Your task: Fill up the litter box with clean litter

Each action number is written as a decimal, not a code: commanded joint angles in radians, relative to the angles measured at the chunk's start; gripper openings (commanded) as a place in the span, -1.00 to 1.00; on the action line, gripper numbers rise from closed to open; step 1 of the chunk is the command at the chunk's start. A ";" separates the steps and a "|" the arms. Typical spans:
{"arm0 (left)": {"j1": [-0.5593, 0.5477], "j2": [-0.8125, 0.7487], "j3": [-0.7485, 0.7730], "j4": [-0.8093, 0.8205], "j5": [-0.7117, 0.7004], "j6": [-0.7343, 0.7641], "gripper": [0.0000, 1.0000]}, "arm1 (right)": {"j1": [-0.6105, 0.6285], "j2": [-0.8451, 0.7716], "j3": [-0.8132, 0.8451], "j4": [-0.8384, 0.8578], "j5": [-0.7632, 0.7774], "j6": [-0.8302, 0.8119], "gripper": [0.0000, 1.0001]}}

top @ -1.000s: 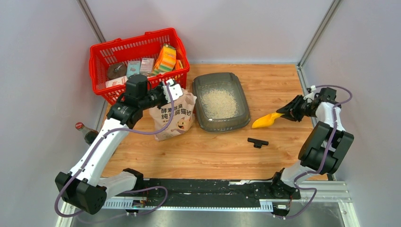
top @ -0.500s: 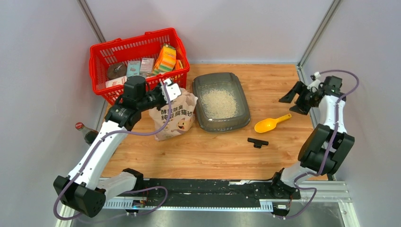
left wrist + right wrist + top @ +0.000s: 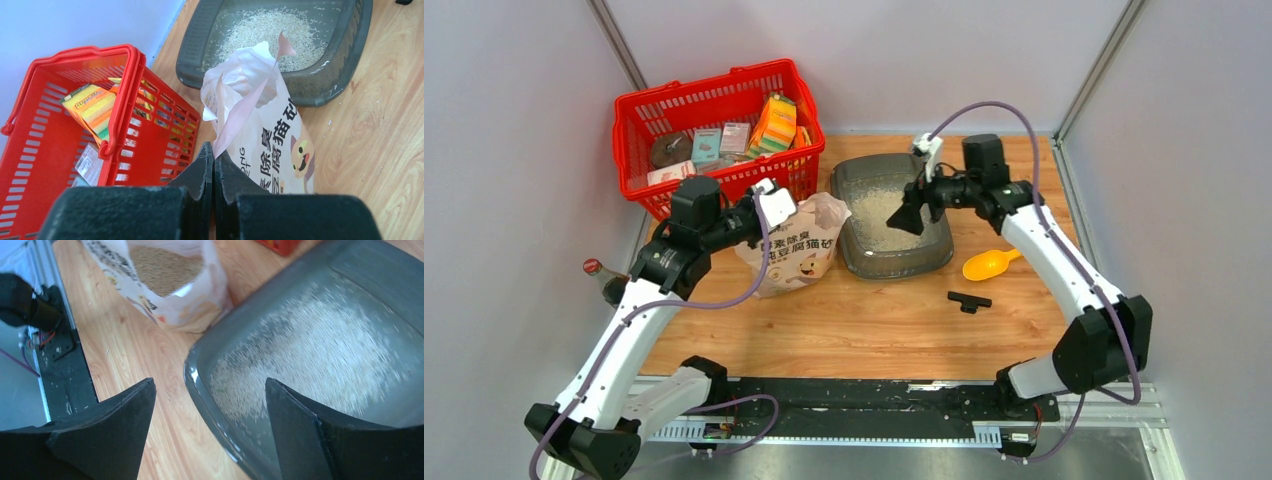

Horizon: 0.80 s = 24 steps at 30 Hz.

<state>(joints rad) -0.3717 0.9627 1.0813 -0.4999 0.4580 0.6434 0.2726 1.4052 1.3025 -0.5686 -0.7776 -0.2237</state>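
Note:
The dark grey litter box (image 3: 894, 268) sits mid-table with a patch of pale clean litter (image 3: 876, 228) on its floor. My right gripper (image 3: 907, 222) hovers open over the box; in the right wrist view its jaws (image 3: 210, 382) straddle the near-left rim (image 3: 200, 390), with litter (image 3: 320, 350) beyond and nothing between them. Left of the box stands the opened cat-print paper bag (image 3: 796, 252). My left gripper (image 3: 769, 205) is shut on the bag's torn top flap (image 3: 235, 117). The left wrist view shows the jaws (image 3: 214, 152) pressed together on that flap.
A yellow scoop (image 3: 989, 264) lies on the wood right of the box, and a small black T-shaped piece (image 3: 969, 300) lies nearer the front. A red basket (image 3: 714, 120) of groceries stands at the back left. A bottle (image 3: 604, 275) stands off the table's left edge.
My right gripper let go of the yellow scoop, which now lies on the table, opened wide and swung left over the litter box. The left arm shifted slightly, still gripping the bag.

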 commanded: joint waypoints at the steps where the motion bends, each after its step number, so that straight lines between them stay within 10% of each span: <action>1: -0.006 -0.048 0.006 0.043 0.013 0.012 -1.00 | 0.117 0.070 0.004 0.137 -0.043 -0.144 0.68; 24: -0.006 -0.078 0.041 -0.018 0.014 -0.034 -1.00 | 0.356 0.262 -0.016 0.475 -0.034 -0.034 0.66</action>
<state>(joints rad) -0.3729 0.9100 1.0630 -0.5331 0.4206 0.6289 0.6147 1.6695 1.2610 -0.1356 -0.8200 -0.2825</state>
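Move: The right hand, empty and open over the litter box, is bound for the litter bag's right-hand rim, some 17 cm to its left, about level fore-and-aft and 8 cm lower. The litter box's middle lies roughly 6 cm ahead, 4 cm left and 20 cm below; the yellow scoop about 21 cm right, 3 cm back and 23 cm down. From the left hand, which already pinches the bag's edge, that right rim is about 10 cm right, 4 cm ahead and 10 cm lower. The right hand sweeps about 15 cm to the left from over the litter box towards the bag's open mouth, sinking some 5 cm with a slight drift back, and slows as it nears the right-hand rim with its fingers kept wide open. On the way it turns about 25 degrees counter-clockwise until the fingers point left and down at the rim, while the left hand keeps its pinch on the bag's edge and eases it a good centimetre back and to the left. ##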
